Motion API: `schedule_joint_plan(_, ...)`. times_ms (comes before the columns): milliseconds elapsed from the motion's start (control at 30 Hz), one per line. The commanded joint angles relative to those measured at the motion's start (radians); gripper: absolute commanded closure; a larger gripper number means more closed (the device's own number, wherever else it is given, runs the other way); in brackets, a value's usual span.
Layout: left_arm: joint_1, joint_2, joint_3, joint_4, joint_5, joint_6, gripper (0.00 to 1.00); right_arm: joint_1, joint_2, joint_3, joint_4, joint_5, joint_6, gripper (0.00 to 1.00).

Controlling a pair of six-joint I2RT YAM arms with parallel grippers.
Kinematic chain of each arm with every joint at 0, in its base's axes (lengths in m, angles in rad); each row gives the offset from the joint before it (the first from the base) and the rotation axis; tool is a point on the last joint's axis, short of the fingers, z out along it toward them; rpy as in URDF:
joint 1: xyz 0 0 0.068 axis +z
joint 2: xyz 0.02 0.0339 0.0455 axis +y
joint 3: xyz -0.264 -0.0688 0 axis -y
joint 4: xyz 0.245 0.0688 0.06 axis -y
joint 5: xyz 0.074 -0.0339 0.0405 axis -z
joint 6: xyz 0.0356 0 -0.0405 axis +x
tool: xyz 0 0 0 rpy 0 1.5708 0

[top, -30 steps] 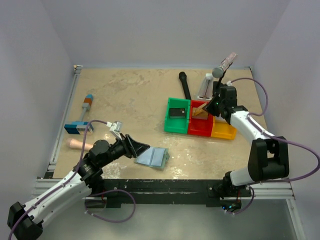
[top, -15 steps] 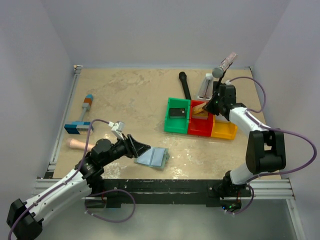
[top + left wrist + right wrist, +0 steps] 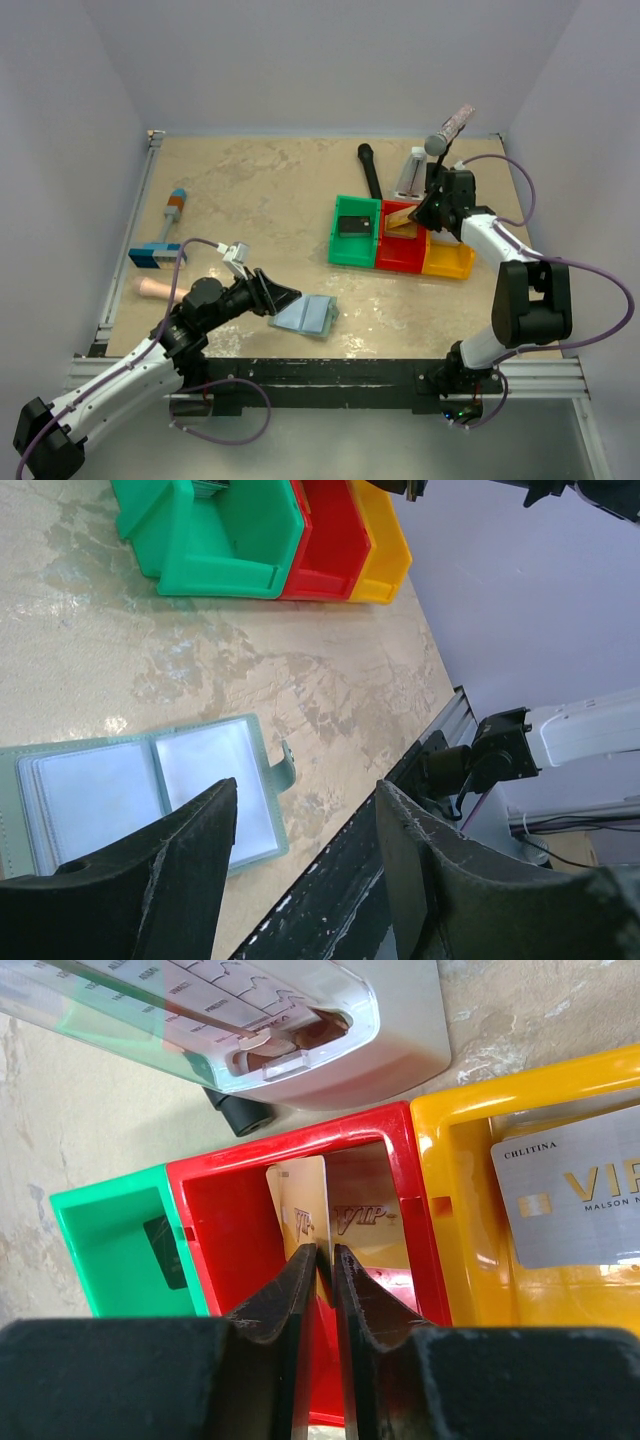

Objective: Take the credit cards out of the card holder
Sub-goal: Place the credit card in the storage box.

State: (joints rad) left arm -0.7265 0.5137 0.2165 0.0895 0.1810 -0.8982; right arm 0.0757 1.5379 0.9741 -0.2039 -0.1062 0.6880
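The card holder (image 3: pixel 308 315) lies open and flat near the table's front edge, its clear pockets (image 3: pixel 150 790) facing up. My left gripper (image 3: pixel 285 297) hovers open just left of it, holding nothing (image 3: pixel 305 805). My right gripper (image 3: pixel 420 218) hangs over the red bin (image 3: pixel 400 255). The tan-orange credit card (image 3: pixel 300 1210) stands on edge in the narrow gap between its fingers (image 3: pixel 324 1252), and that gap is a little wider than the card. A dark card (image 3: pixel 352 225) lies in the green bin (image 3: pixel 110 1250). A pale grey card (image 3: pixel 570 1200) rests in the yellow bin (image 3: pixel 470 1110).
The three bins sit side by side right of centre. Behind them are a clear-topped grey device (image 3: pixel 412 172), a black microphone (image 3: pixel 370 170) and a grey-tipped tube (image 3: pixel 450 130). A blue-and-orange tool (image 3: pixel 165 235) and a skin-coloured piece (image 3: pixel 155 288) lie at the left.
The right fingers have parted slightly around the tan-orange card, and the right arm's elbow has shifted. The left arm and the card holder have not moved.
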Motion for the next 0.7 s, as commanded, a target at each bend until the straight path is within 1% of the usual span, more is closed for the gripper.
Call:
schedule_joint_plan(0,0.006,-0.001,0.021,0.046,0.017,0.008,0.38,-0.008,-0.019,0.043,-0.005,0.008,-0.022,0.82)
schedule_joint_plan(67,0.006,0.000,0.020,0.046,0.017,0.007,0.38,-0.007,-0.018,0.046,-0.009,0.010,-0.024,0.78)
schedule_joint_plan(367,0.006,0.006,0.017,0.056,0.018,0.002,0.38,-0.008,-0.027,0.054,-0.015,0.014,-0.027,0.72)
schedule_joint_plan(667,0.006,0.009,0.012,0.061,0.017,0.001,0.38,-0.008,-0.044,0.066,-0.037,0.040,-0.044,0.62)
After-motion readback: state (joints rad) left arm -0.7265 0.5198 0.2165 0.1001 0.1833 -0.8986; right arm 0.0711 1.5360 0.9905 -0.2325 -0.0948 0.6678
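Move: The gold card between the right fingertips stands tilted in the red compartment, its middle about 1 cm ahead of that hand, 2 cm left and 2 cm below. A second gold card lies flat some 4 cm below the hand, roughly 1 cm to the left. The silver card in the yellow compartment is about 9 cm right, the black card in the green one some 12 cm left, both about level and 4 cm below. From the left hand the tilted card is roughly 21 cm ahead, 25 cm right and 8 cm below. Nearly in place over the red compartment, the right hand drifts only about half a centimetre to the right, wrist unturned, while its slightly parted fingers open steadily to a bit over a third of their range. They let go of the tilted gold card's near right corner, the tips staying low beside it instead of lifting away. ##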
